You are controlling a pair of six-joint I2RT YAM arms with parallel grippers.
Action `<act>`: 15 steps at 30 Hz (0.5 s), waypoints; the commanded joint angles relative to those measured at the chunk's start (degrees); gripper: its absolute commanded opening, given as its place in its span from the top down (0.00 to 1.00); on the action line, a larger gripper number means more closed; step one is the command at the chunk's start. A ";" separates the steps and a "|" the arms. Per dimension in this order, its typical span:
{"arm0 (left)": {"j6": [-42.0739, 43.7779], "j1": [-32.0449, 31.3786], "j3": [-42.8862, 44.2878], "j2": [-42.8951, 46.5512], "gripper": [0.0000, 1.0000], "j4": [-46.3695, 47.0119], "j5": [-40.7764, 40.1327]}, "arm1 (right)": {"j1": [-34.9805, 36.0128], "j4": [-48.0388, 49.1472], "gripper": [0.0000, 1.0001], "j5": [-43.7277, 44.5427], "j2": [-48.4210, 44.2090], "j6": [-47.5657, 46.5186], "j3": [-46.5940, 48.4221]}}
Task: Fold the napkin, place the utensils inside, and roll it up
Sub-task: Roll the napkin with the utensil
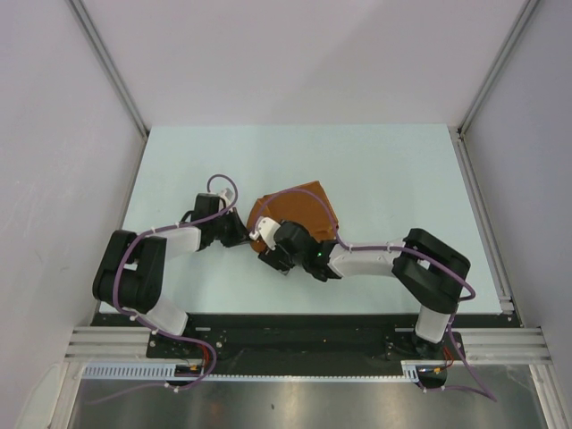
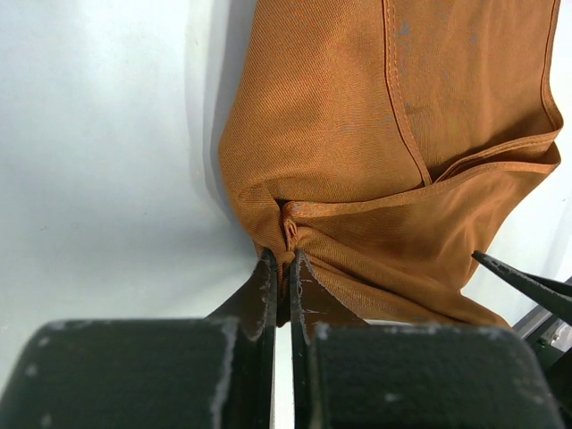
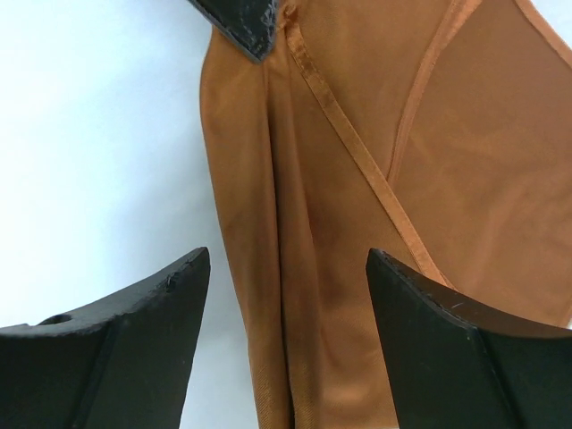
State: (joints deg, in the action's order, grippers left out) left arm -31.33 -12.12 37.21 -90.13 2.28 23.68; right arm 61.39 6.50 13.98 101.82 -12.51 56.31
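Observation:
The rust-brown napkin [image 1: 299, 207] lies folded in the middle of the table, its hemmed edges crossing on top [image 2: 384, 134]. My left gripper [image 2: 284, 257] is shut on a bunched pinch of the napkin's near-left corner; from above it sits at the cloth's left edge [image 1: 245, 236]. My right gripper [image 3: 288, 255] stands open, straddling a rolled fold along the napkin's [image 3: 357, 179] side, with neither finger touching it. In the top view the right gripper [image 1: 271, 241] is close beside the left one. The utensils are hidden or out of view.
The pale table [image 1: 375, 170] is bounded by white walls with metal rails at left [image 1: 107, 63] and right [image 1: 487, 206]. One of the right gripper's fingers [image 2: 527, 286] pokes into the left wrist view. The left fingertip [image 3: 241, 22] shows at the top of the right wrist view.

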 commanded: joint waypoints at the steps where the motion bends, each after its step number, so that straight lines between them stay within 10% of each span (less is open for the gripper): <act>1: 1.45 -0.71 1.99 0.30 1.00 -0.44 -0.65 | -2.75 -0.26 0.25 -8.25 -0.66 1.26 3.27; 15: 1.10 -0.98 1.29 2.23 1.00 2.36 1.28 | -9.52 -8.79 0.58 -26.36 5.23 9.08 6.62</act>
State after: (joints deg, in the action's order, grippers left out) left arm -30.98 -12.43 37.32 -90.11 2.35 23.64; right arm 54.35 0.43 -4.71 105.47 -7.33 61.25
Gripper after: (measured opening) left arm 0.038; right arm 0.472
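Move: The rolled near edge of the napkin is what my right hand goes for: it runs between the open fingers, about 3 cm below and 1 cm ahead. The roll's pinched left end lies some 6 cm ahead and 6 cm left of that hand, and the napkin's flat, open part about 12 cm ahead and 8 cm right. From my left hand, which still holds the end, the stretch I'm after is roughly 6 cm right and 5 cm back. I tip my right hand's fingers about 15 degrees steeper and, after a tiny lift, lower them some 2 cm onto the napkin's rolled edge, closing them from about three-quarters to half open with one finger on each side of the roll. My left hand stays put and keeps its pinch on the end. ##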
